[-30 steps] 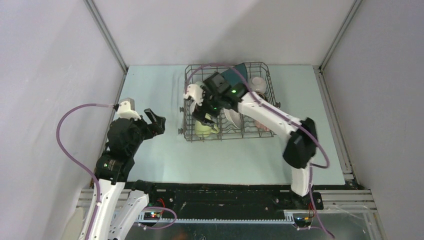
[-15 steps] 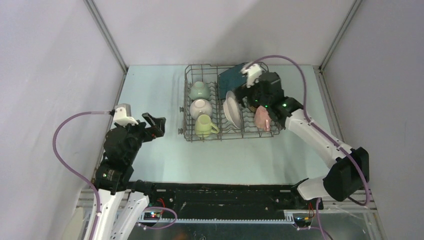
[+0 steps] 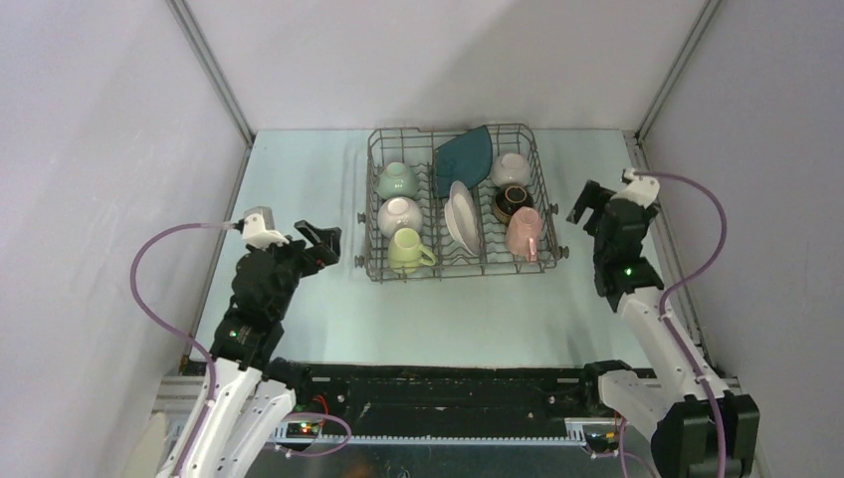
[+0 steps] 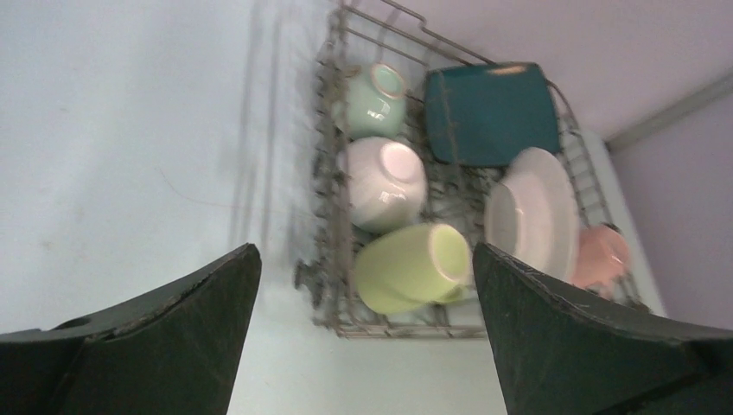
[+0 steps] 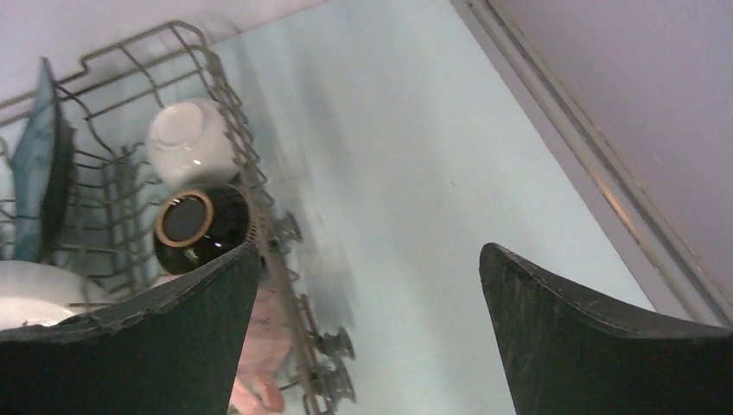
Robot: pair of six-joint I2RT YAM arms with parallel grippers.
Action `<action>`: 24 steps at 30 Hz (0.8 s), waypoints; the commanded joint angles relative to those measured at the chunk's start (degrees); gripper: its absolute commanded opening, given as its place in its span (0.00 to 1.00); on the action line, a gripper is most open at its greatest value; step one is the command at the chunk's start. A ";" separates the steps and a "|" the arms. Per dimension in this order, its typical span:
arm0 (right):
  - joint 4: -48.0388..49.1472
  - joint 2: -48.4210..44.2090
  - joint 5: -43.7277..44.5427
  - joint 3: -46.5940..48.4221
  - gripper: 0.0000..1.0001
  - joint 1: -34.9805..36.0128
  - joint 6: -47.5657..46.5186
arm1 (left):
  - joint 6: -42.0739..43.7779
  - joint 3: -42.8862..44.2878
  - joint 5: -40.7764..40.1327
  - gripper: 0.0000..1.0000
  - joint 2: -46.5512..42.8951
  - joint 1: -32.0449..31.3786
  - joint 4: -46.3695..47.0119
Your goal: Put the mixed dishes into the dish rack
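Note:
The grey wire dish rack stands at the table's back centre. In it are the pale green bowl, a white bowl, the yellow-green mug, the white plate, the dark teal plate, another white bowl, the brown bowl and the pink mug. My left gripper is open and empty, left of the rack. My right gripper is open and empty, right of the rack. The left wrist view shows the rack with the mug; the right wrist view shows the brown bowl.
Metal rails run along the table's left and right edges, with grey walls behind. Pale blue tabletop lies between the rack and the arm bases. Purple cables loop from both wrists.
My right arm has drawn back out of the rack, swinging from over its left side to beyond its right side, empty. My left gripper has edged slightly right and down.

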 commanded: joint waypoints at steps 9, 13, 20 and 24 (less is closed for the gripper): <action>36.50 8.47 7.09 -20.81 1.00 -3.09 -7.69 | 17.54 -19.50 -35.10 1.00 18.58 1.26 47.37; 44.16 11.68 -2.82 -24.89 0.98 -7.97 -6.20 | 17.37 -25.74 -27.05 1.00 21.89 11.17 58.41; 57.74 14.58 -7.25 -30.62 0.95 -6.04 -10.08 | 15.98 -24.40 -9.80 1.00 29.05 18.73 61.59; 62.86 19.98 -7.05 -30.53 0.97 -3.72 -12.41 | 18.47 -27.08 -11.75 1.00 21.53 18.71 59.66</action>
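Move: The loaded dish rack stands between the two empty hands. From the left hand the lime mug is about 22 cm right, 5 cm ahead and 14 cm below, with the white bowl roughly 9 cm farther out behind that mug. From the right hand the lime mug is some 43 cm left, 5 cm back and 11 cm below; nearer, the pink mug is about 14 cm left, level ahead and 12 cm below, the dark bowl roughly 17 cm left and 8 cm ahead. Heading for the clear table on either side of the rack, neither hand holding anything, the left swings about 14 cm left, away from the lime mug, sinking 13 cm and easing forward, its wrist turning some 30 degrees counter-clockwise and rolling left side up. The right drops about 13 cm outside the rack's right side, drifting a little right and partly back. Both grippers stay wide open. ##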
